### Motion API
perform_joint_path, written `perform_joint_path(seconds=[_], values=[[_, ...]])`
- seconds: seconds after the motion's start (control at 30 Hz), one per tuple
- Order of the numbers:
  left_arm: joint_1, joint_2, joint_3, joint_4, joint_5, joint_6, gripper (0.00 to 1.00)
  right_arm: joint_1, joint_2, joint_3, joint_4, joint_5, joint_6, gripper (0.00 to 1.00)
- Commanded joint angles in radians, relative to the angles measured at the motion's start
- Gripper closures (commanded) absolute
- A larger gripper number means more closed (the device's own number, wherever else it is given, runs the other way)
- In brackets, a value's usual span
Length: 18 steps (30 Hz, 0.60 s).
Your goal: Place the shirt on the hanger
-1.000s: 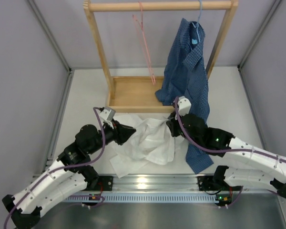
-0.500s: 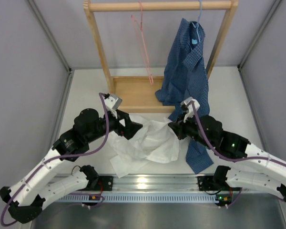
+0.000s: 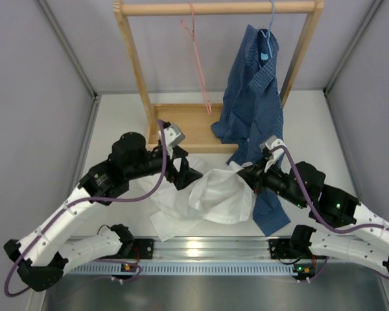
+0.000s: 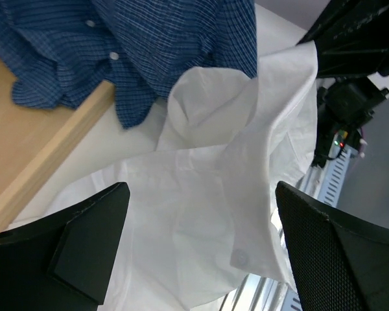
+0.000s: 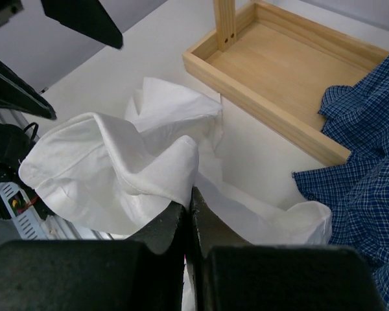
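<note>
The white shirt lies crumpled on the table in front of the rack, one fold raised at its right side. My right gripper is shut on that raised fold, and the right wrist view shows the shirt pinched at the tips of the right gripper. My left gripper hovers over the shirt's left part, open. In the left wrist view the shirt lies below the left gripper, with nothing between the fingers. The pink hanger hangs from the wooden rail at the back.
A dark blue checked shirt hangs on a light blue hanger at the rail's right end, and its tail reaches the table beside my right arm. The wooden rack's base tray stands just behind the white shirt. Grey walls close both sides.
My left gripper has opened, let go of the shirt and moved up and to the right. My right gripper, still shut, has carried its fold of shirt to the right.
</note>
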Motion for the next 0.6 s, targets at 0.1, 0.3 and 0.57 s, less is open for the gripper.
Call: perform_joint_path(seconds=[0.1,0.3,0.57], values=[[-0.001,0.097,0.024,-0.039,0.318,0.044,0.02,-0.011,-0.038,0.021,-0.016,-0.013,-0.028,1.00],[-0.003,0.117,-0.039,-0.014,0.204,-0.036,0.11,-0.011,-0.023,0.029,-0.025,0.032,-0.011,1.00],[-0.167,0.128,-0.094,0.037,-0.225,-0.128,0.46,-0.011,0.107,0.081,-0.046,0.150,0.055,1.00]])
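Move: The left hand's open fingers are going for the loose near fold of the white shirt, about 4 cm back, 4 cm to the right and 9 cm below. The right gripper's pinch on the shirt is some 15 cm to the left hand's right, about 1 cm nearer the base and 3 cm lower; the wooden tray's front rail is roughly 20 cm ahead, level sideways, 25 cm below. From the right hand that fold is about 11 cm left, 3 cm back and 6 cm down. The left hand sinks about 8 cm onto the shirt's hanging fold, drifting some 3 cm right and 2–3 cm back mostly at the start, while its fingers tip roughly 15 degrees further down and, once low, close from wide open to a little over half so that they straddle the fabric. The right gripper keeps its shut pinch on the shirt, easing slightly left at first and then going a centimetre or two forward and down. ##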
